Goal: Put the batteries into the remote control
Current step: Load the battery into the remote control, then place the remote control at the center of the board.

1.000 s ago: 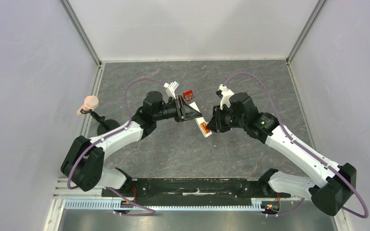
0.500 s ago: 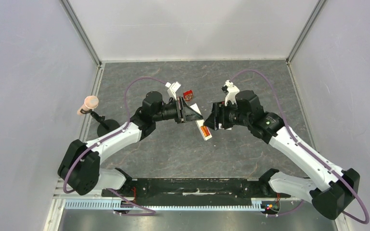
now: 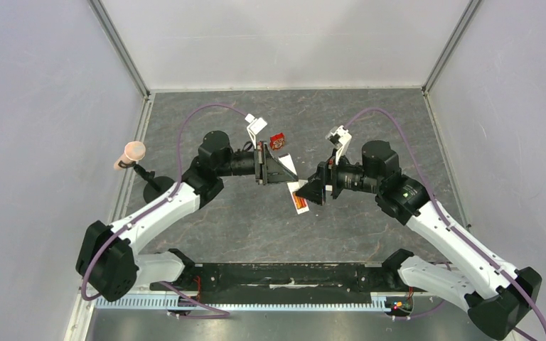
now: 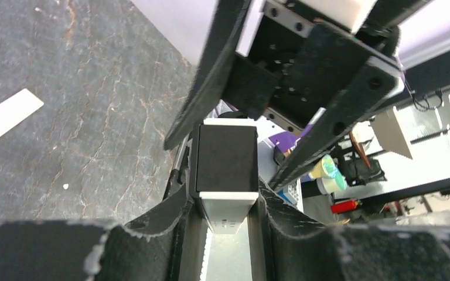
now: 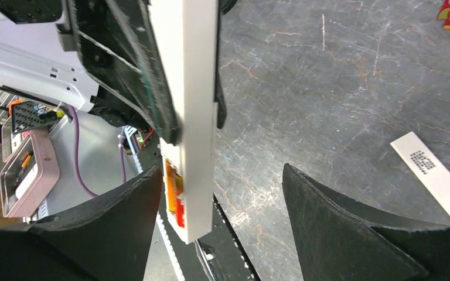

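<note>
My left gripper [image 3: 279, 170] is shut on the remote control [image 3: 296, 190], a slim white bar held above the table. In the left wrist view [image 4: 225, 213] the remote's dark end [image 4: 225, 158] sits between the fingers. Orange-red batteries [image 5: 174, 196] lie in the recess at the remote's free end, also seen from above [image 3: 299, 203]. I cannot tell whether one or two are there. My right gripper [image 3: 308, 192] is open, its fingers [image 5: 102, 234] on either side of that free end without clamping it [image 5: 217, 225].
A thin white cover strip [image 5: 435, 177] lies flat on the grey table [image 3: 256, 220], also seen in the left wrist view [image 4: 7, 119]. A small red square box [image 3: 277, 140] sits behind the grippers. A pink-topped stand [image 3: 134, 151] is at the left wall.
My right gripper has swung level and come in on the remote's free end, which now sits between its open fingers. My left arm has shifted a little, holding the remote.
</note>
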Controlling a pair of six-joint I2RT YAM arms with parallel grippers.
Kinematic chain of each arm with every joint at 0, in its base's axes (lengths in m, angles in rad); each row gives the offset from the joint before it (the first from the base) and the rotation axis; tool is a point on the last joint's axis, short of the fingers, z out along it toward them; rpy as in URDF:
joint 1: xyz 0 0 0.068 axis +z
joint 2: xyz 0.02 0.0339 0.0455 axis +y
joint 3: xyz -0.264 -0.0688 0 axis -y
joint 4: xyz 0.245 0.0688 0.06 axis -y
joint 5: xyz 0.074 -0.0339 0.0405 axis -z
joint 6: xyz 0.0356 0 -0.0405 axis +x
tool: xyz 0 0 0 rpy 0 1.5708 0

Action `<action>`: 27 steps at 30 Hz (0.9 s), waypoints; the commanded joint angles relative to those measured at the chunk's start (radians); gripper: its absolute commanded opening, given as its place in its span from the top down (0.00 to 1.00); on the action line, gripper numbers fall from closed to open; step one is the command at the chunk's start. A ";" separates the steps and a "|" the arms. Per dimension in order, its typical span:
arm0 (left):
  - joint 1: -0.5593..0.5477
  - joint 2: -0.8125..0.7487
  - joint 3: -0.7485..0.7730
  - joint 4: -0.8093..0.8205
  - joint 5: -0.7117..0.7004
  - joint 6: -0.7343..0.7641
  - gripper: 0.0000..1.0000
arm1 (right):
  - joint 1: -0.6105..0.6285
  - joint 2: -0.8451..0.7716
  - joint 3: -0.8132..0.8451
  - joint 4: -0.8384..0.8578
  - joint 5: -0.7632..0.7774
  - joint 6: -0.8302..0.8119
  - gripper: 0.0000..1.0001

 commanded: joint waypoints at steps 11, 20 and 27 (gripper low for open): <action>0.071 -0.206 -0.046 -0.262 -0.433 0.128 0.98 | -0.009 -0.011 -0.061 0.029 0.407 0.011 0.24; 0.056 -0.228 -0.329 -0.075 -0.792 -0.259 0.98 | -0.011 0.165 -0.056 0.069 0.324 -0.148 0.23; 0.053 -0.128 -0.345 -0.049 -0.808 -0.298 0.98 | 0.112 0.190 -0.101 0.253 0.180 -0.231 0.18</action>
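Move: In the left hand's grip is the remote control, its middle about 1 cm back of that hand and level with it sideways; from the open, empty right hand it lies some 4 cm left, 1 cm back and about level. Its battery bay points back, with batteries already in. On the table some 26 cm below the right hand, the white strip lies about 12 cm ahead and 4 cm right of it; the red packet, 27 cm ahead and 9 cm left. Carrying the still-pinched remote away from the right hand, the left hand rises barely a centimetre, then sweeps about 15 cm down, 10 left and 7 forward, turning some 50 degrees counter-clockwise and tipping its fingers down. The right hand, fingers staying wide open, goes forward and down some 9 cm, drifting right, then swings back and left a few centimetres. ##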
